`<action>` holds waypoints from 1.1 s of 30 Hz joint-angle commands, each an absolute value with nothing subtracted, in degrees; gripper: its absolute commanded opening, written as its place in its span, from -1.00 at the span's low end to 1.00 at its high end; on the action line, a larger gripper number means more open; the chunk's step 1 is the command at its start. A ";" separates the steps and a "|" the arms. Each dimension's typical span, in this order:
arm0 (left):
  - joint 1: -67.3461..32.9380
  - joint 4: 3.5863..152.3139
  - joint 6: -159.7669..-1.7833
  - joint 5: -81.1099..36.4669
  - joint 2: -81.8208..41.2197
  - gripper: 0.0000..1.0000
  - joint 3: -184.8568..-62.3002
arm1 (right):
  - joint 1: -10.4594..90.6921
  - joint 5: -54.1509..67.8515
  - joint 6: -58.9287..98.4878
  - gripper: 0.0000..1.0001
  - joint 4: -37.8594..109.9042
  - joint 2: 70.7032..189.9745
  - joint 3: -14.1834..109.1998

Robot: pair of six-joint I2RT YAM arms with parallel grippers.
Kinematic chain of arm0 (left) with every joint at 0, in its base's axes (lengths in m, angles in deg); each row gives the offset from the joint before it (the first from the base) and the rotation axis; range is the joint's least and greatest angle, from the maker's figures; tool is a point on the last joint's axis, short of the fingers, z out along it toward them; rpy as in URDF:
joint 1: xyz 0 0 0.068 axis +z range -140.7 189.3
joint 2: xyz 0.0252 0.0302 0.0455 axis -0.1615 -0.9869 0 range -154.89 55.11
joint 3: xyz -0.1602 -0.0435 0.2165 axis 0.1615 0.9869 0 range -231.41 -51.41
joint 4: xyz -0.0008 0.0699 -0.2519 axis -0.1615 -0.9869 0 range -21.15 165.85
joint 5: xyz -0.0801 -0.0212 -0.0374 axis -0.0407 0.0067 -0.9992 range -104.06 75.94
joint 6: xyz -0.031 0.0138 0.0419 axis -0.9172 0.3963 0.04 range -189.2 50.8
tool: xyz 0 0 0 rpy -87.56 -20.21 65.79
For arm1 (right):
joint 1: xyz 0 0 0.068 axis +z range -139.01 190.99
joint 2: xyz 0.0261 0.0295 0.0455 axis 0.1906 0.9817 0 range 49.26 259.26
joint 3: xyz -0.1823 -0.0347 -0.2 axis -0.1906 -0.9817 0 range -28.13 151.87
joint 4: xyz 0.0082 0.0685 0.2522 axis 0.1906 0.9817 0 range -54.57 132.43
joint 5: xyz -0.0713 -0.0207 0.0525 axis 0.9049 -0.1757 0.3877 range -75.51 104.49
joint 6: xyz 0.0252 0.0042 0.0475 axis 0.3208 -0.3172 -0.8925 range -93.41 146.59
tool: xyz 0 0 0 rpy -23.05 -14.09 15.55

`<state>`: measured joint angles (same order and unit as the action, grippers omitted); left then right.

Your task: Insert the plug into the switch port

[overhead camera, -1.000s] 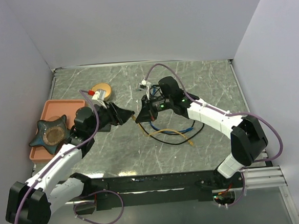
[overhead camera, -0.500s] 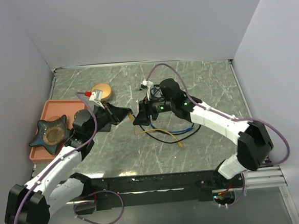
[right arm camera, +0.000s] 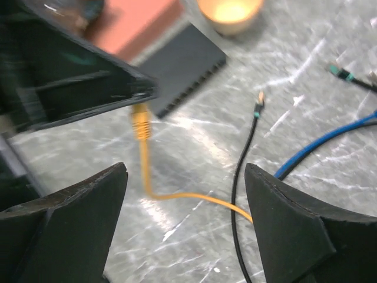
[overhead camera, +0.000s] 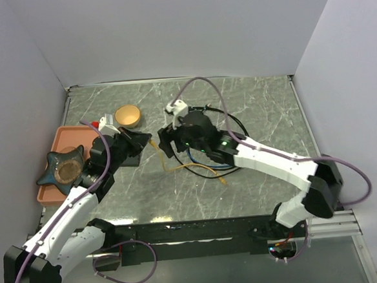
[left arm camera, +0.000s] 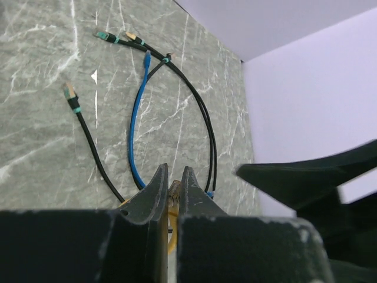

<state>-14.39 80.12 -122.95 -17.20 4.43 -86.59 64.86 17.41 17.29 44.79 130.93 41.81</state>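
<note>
My left gripper [left arm camera: 174,175] is shut on the yellow plug [left arm camera: 172,190] of a yellow cable [overhead camera: 194,169]. In the right wrist view the plug [right arm camera: 139,121] hangs from the left gripper's tip [right arm camera: 147,93], just in front of the switch's socket edge. The switch [right arm camera: 182,62] is a flat black box with a row of sockets. It lies partly hidden under the left gripper [overhead camera: 148,140] in the top view. My right gripper [right arm camera: 185,171] stands wide open over the yellow cable, touching nothing, a little right of the left gripper.
An orange tray [overhead camera: 75,133] holding a dark star-shaped object [overhead camera: 62,167] sits at the left. A wooden bowl [overhead camera: 128,114] stands behind the switch. Loose black cables [overhead camera: 229,122] and a blue cable [left arm camera: 136,127] lie on the marble table right of centre.
The left gripper has shut on the yellow plug and the right gripper has opened and let it go. Both grippers have shifted left, dragging the yellow cable along.
</note>
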 commanded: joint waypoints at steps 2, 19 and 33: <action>-14.52 76.02 -127.82 -14.24 6.94 -0.98 -89.99 | 66.80 24.95 18.59 0.60 48.35 138.36 50.17; -14.61 73.74 -126.94 -12.04 7.65 -0.98 -90.43 | 67.85 16.69 18.51 0.24 44.75 138.21 50.72; -14.52 75.41 -127.47 -13.36 7.65 -0.98 -89.82 | 68.91 15.28 17.10 0.05 43.68 141.45 52.55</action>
<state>-14.41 73.85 -126.10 -12.76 7.27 -87.79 68.40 15.05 18.02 45.27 140.50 49.24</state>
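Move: The yellow plug, pinched in the left hand's fingertips with its body sticking out about 2 cm below them, lies some 6 cm to the right hand's left, about 1 cm ahead and 3 cm lower. Also from the right hand, the switch lies on the table about 10 cm ahead and 16 cm left, and the black cable's plug about 16 cm straight ahead, both around 20 cm below. The right hand, fingers wide, closes in on the yellow plug by about 5 cm to its left overall, first dipping nearly 4 cm while easing forward, then carrying on left more slowly as it climbs back some 2 cm and draws back a little, its wrist turning slightly counter-clockwise and its fingers narrowing by about a third but not shutting. The left hand keeps its pinch on the plug's front end, shifts about 1.5 cm left with a small counter-clockwise turn, then holds still to offer the plug's body to the nearing fingers. ##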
